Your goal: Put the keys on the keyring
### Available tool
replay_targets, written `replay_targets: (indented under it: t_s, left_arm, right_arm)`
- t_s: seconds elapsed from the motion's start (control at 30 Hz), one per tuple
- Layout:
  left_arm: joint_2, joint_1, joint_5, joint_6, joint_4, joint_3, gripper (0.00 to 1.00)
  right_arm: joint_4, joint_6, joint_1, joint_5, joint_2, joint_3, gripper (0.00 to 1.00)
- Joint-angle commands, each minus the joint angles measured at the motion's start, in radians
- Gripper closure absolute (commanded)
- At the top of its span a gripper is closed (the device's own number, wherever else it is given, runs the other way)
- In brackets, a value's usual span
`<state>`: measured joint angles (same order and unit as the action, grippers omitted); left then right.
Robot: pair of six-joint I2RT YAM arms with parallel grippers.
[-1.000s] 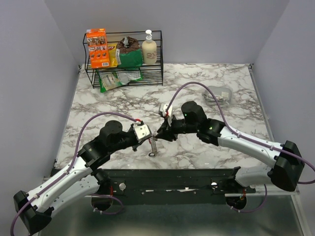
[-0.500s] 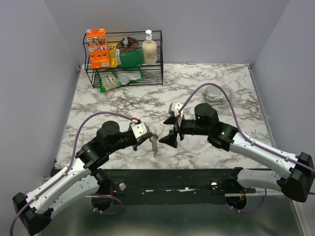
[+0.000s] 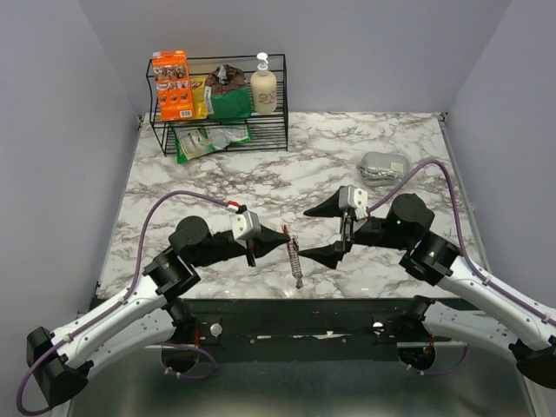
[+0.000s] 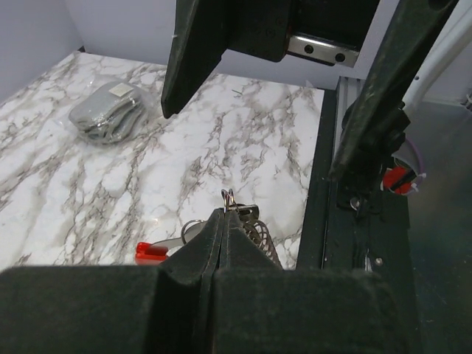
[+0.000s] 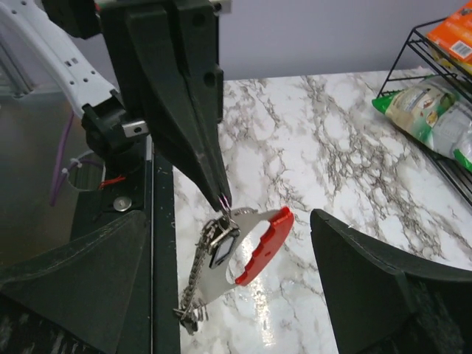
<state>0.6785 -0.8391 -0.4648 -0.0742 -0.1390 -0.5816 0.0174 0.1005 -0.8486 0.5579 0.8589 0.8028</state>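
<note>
My left gripper (image 3: 283, 237) is shut on the small silver wire loop (image 5: 225, 204) of the keyring (image 3: 295, 258). The keyring hangs in the air from it, above the table's near edge. In the right wrist view its curved red side (image 5: 267, 236) faces right and its gray ridged side (image 5: 193, 276) hangs to the lower left. A tiny black key piece (image 5: 223, 251) dangles just under the loop, against the keyring. My right gripper (image 3: 325, 232) stands wide open just right of the keyring, touching nothing. In the left wrist view the shut fingers (image 4: 221, 228) hide most of the keyring; only the loop (image 4: 228, 196), a red tip (image 4: 151, 251), a gray edge and a bit of coiled chain show.
A black wire rack (image 3: 219, 130) with an orange box, bags and a soap bottle stands at the back left. A gray pouch (image 3: 383, 165) lies at the right on the marble table (image 3: 200, 187). A black rail (image 3: 304, 313) runs along the near edge.
The right gripper has opened wide and drawn back to the right, off the keyring. The left gripper has carried the keyring to the right, still shut on its loop.
</note>
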Motion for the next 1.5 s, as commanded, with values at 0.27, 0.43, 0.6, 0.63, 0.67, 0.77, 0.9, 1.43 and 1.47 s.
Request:
replay_targets:
  t_s: [0.27, 0.43, 0.6, 0.63, 0.67, 0.77, 0.9, 1.43, 1.47]
  left_arm:
    - [0.023, -0.011, -0.074, 0.008, -0.096, 0.006, 1.00]
    - [0.003, -0.015, -0.078, -0.001, -0.097, 0.012, 1.00]
    - [-0.008, -0.017, -0.089, -0.004, -0.100, 0.019, 1.00]
    - [-0.008, -0.017, -0.089, -0.004, -0.102, 0.020, 1.00]
    - [-0.008, -0.017, -0.089, -0.006, -0.102, 0.019, 1.00]
    - [-0.011, -0.018, -0.089, -0.003, -0.103, 0.019, 1.00]
    - [-0.011, -0.018, -0.094, -0.001, -0.102, 0.016, 1.00]
    - [-0.013, -0.018, -0.104, -0.012, -0.111, 0.006, 1.00]
    - [-0.013, -0.018, -0.106, -0.012, -0.114, 0.006, 1.00]
  right_arm:
    - [0.056, -0.045, 0.014, 0.218, 0.018, 0.024, 0.28]
    - [0.058, -0.044, 0.014, 0.195, 0.054, 0.021, 0.32]
    - [0.070, -0.048, 0.022, 0.177, 0.081, 0.016, 0.38]
    - [0.075, -0.051, 0.023, 0.180, 0.081, 0.016, 0.40]
    - [0.078, -0.051, 0.025, 0.180, 0.081, 0.013, 0.41]
    - [0.079, -0.053, 0.032, 0.183, 0.078, 0.012, 0.47]
    - [0.081, -0.053, 0.046, 0.200, 0.083, 0.003, 0.53]
    - [0.082, -0.058, 0.066, 0.309, 0.132, 0.007, 0.71]
    - [0.084, -0.056, 0.066, 0.307, 0.131, 0.007, 0.73]
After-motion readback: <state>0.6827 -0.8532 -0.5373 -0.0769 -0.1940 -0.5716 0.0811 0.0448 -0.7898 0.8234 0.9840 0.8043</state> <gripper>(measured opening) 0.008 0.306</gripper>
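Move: Some 3 cm to the right hand's left, about level fore and aft and 2 cm lower, the keyring's wire loops stick out of the left fingertips, right at that hand's point and only 1 cm to its right. From the right hand, the clip hangs about 4 cm left, straight across and 5 cm down; the red handle is about 4 cm ahead, 4 cm left and 6 cm down; the coil is 2 cm back, 2 cm left and 7 cm down. Narrowing around the keyring, the right hand first swings back about 2.5 cm, then comes left, down and slightly forward again to the left fingertips, turning some 10 degrees counter-clockwise while its wide-open fingers close to roughly a third. The left hand keeps its shut grip on the keyring and eases back about 1.5 cm, after a small dip and rise. ##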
